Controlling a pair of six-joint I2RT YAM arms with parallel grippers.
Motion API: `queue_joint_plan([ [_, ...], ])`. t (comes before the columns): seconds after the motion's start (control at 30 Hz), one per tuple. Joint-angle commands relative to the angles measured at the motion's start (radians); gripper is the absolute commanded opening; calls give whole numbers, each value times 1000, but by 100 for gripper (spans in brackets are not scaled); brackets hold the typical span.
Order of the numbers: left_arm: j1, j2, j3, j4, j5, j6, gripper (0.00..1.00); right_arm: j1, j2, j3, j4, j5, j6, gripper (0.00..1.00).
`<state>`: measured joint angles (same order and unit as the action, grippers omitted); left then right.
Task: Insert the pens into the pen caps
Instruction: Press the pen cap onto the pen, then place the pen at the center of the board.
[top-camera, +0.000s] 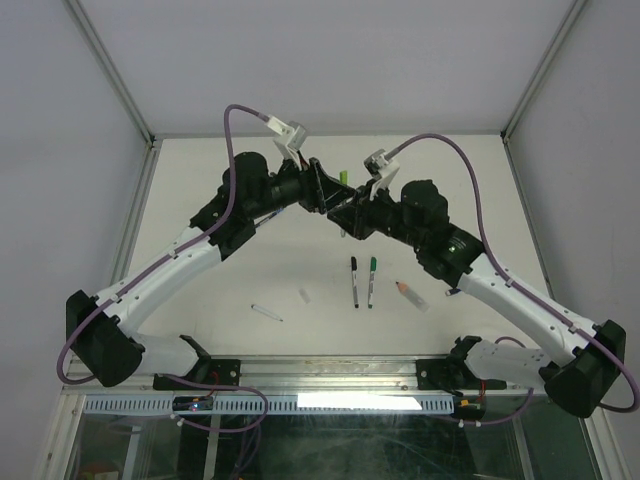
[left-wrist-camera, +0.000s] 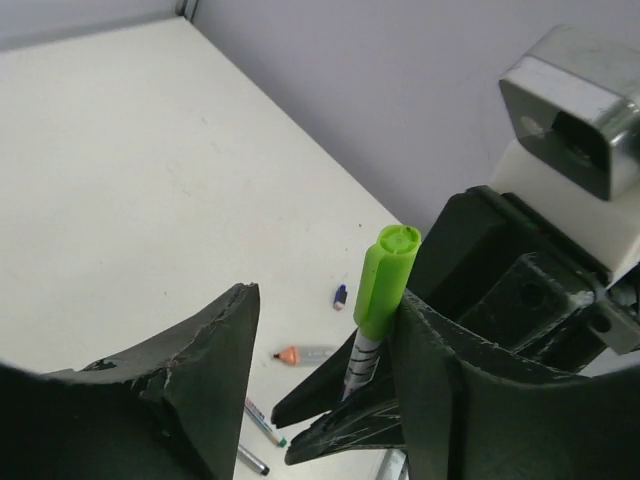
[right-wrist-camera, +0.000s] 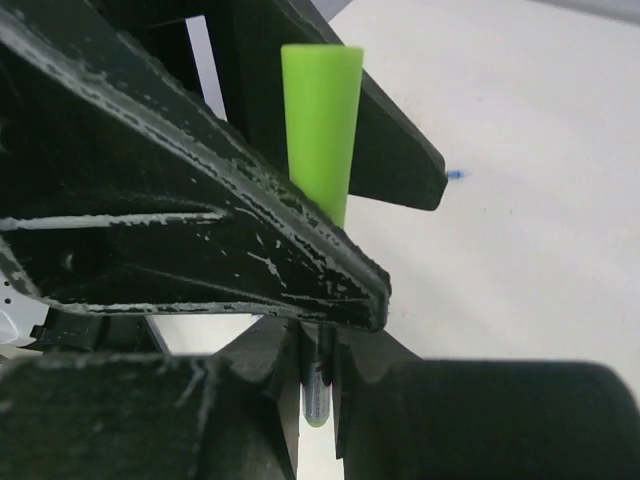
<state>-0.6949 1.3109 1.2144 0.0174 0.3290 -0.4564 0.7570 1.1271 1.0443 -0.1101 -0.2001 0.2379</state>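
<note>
A white pen (left-wrist-camera: 362, 365) with a light green pen cap (left-wrist-camera: 385, 280) on its end is held upright in the air over the back of the table. My right gripper (right-wrist-camera: 318, 350) is shut on its barrel (right-wrist-camera: 316, 395), with the cap (right-wrist-camera: 322, 120) rising beyond the jaws. My left gripper (left-wrist-camera: 325, 305) is open around the cap, which rests against one of its fingers (left-wrist-camera: 450, 390) while the other stands well apart. In the top view both grippers (top-camera: 322, 190) (top-camera: 345, 212) meet at the green cap (top-camera: 343, 177).
On the table lie a black-capped pen (top-camera: 354, 280), a dark-green-capped pen (top-camera: 371, 280), an orange-tipped clear pen (top-camera: 410, 294), a white barrel (top-camera: 267, 313) and a small clear piece (top-camera: 304, 296). A small blue cap (left-wrist-camera: 340, 296) lies near the orange-tipped pen (left-wrist-camera: 300, 354).
</note>
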Motion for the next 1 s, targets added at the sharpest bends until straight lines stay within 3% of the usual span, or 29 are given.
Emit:
queue_joint_plan([
  [0.0,-1,-6,-23,-50,-20,-17,59,-2,-78,-62,111,32,103,0],
  [0.17,80,-40,-43,-18,-27,-62,69,-2,-115,-154,29,109,167,0],
  [0.4,152,-67,-53,-41,-17,-43,71,-2,-105,-203,-190,375,290,0],
  [0.63,213,-77,-69,-114,-51,-39,71,-2,37,-134,-457,508,364,0],
  [0.8,227,-83,-89,-119,-49,-51,71,-19,164,-89,-604,494,397,0],
  [0.97,230,-81,-105,-120,-35,-61,71,-31,239,-93,-638,479,453,0],
])
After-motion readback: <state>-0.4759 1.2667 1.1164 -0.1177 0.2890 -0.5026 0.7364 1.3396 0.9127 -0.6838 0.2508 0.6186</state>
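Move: The capped pen is already in the right fingers. The bare tabletop just right of the green marker lies about 13 cm to the right of the right hand, roughly level fore-and-aft and some 30 cm below. At that same depth, the green marker is about 10 cm right and the black marker 5 cm right; the orange highlighter is 21 cm right and 4 cm back. From the left hand, the held pen's green cap is about 2 cm right and 2 cm above. The right fingers keep their pinch on the pen while the left fingers, already parted around its green cap, spread wider and leave it, sinking first, then going left and forward, about 10 cm in all. The right hand carries the pen down some 22 cm and 12 cm right towards the table beside the green marker, swinging clockwise and tipping its fingers from nearly level to steeply downward. ##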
